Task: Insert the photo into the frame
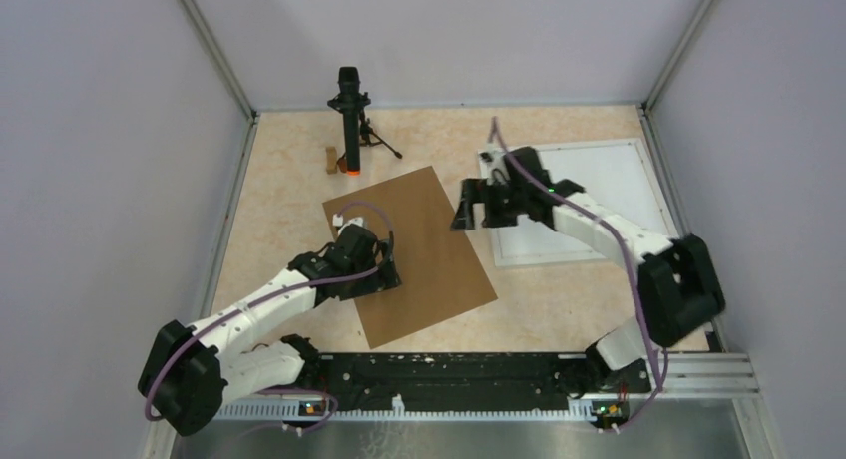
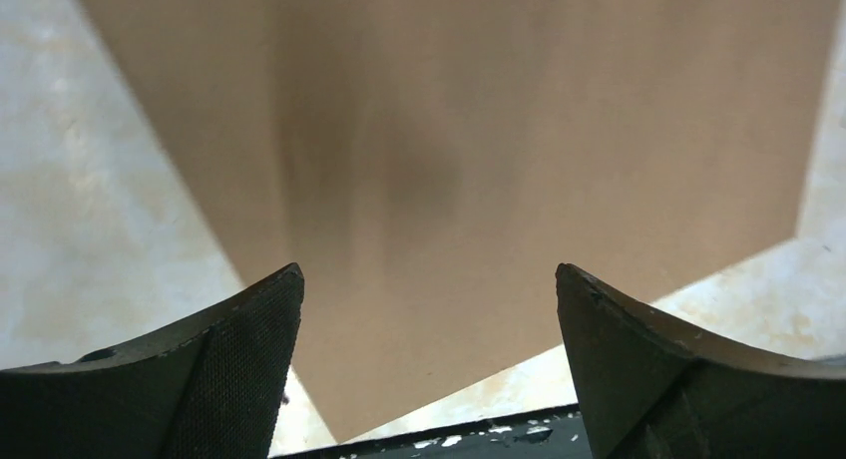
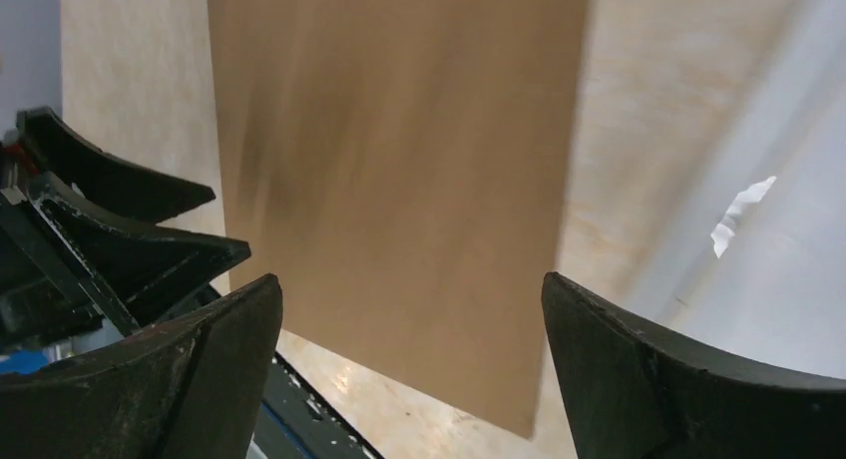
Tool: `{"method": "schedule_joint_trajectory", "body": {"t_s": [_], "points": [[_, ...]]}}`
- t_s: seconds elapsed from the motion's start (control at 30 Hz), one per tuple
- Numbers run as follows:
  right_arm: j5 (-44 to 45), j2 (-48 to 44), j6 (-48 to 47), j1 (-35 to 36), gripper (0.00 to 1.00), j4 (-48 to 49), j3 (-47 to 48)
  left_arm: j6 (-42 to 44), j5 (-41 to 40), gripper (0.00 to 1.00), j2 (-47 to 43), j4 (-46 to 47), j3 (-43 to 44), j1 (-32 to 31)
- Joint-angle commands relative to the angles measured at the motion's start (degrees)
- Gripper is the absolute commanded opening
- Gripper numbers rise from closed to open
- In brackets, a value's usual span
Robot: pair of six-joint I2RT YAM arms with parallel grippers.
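Observation:
The white frame [image 1: 559, 148] lies flat at the right back of the table, its inside plain white; a corner of it shows in the right wrist view [image 3: 778, 269]. The photo, a plain brown sheet [image 1: 429, 239], lies askew in the middle. My left gripper [image 1: 384, 276] hovers over the sheet's left half, open with nothing between its fingers [image 2: 429, 274], the photo [image 2: 479, 130] below. My right gripper [image 1: 477, 215] hangs open and empty [image 3: 412, 279] between the sheet's right edge and the frame's left rail, looking across the photo [image 3: 399, 160].
A black stand with an orange band [image 1: 349, 120] and a small wooden block [image 1: 331, 158] are at the back left. The black base rail [image 1: 449, 369] runs along the near edge. Grey walls enclose the table on three sides.

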Motion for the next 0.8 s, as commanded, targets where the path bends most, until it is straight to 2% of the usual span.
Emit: {"method": "schedule_joint_trajectory", "body": {"t_s": [0.0,0.2,0.53,0.67,0.77], "points": [[-0.8,14.4,-3.9,8.9,0.99,-5.6,12.3,-11.5,-7.2,0.98,-1.8,-5.6,-1.8,0.1],[5.9,22.4,-2.1,10.7,0.99,-8.9,16.6,-16.1,-10.6,0.98,0.9,-10.3,-1.9,0.2],[11.6,27.2,-3.5,10.7,0.98,-9.3,15.2,-16.4,-5.4,0.99,1.3,-0.3,-8.6,6.2],[8.8,27.8,-2.9,10.7,0.98,-7.8,14.1,-16.9,-1.0,0.98,3.2,4.5,-11.6,7.8],[0.1,26.3,-0.4,10.7,0.96,-3.2,11.5,-16.7,2.5,0.98,3.4,8.3,-13.2,7.9]]}}
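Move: Left of the right hand by some 19 cm, about 1 cm back and 13 cm below, lies the middle of the brown board; both hands are heading for its opposite long edges. The white frame's middle is about 21 cm to the right of that hand, 12 cm ahead and equally low. From the left hand the board's middle is roughly 10 cm ahead, 6 cm to the right and 5 cm down. Sinking about 11 cm, the right hand swings left, then eases back right to end 5 cm left of its start, tilting its open fingers more steeply down onto the board's right edge. The left hand goes left, down and slightly back to the left edge, turning some 25 degrees counter-clockwise, then slides forward about 2.5 cm and slightly right, its outer fingertip coming onto that edge. Both grippers stay wide open. ##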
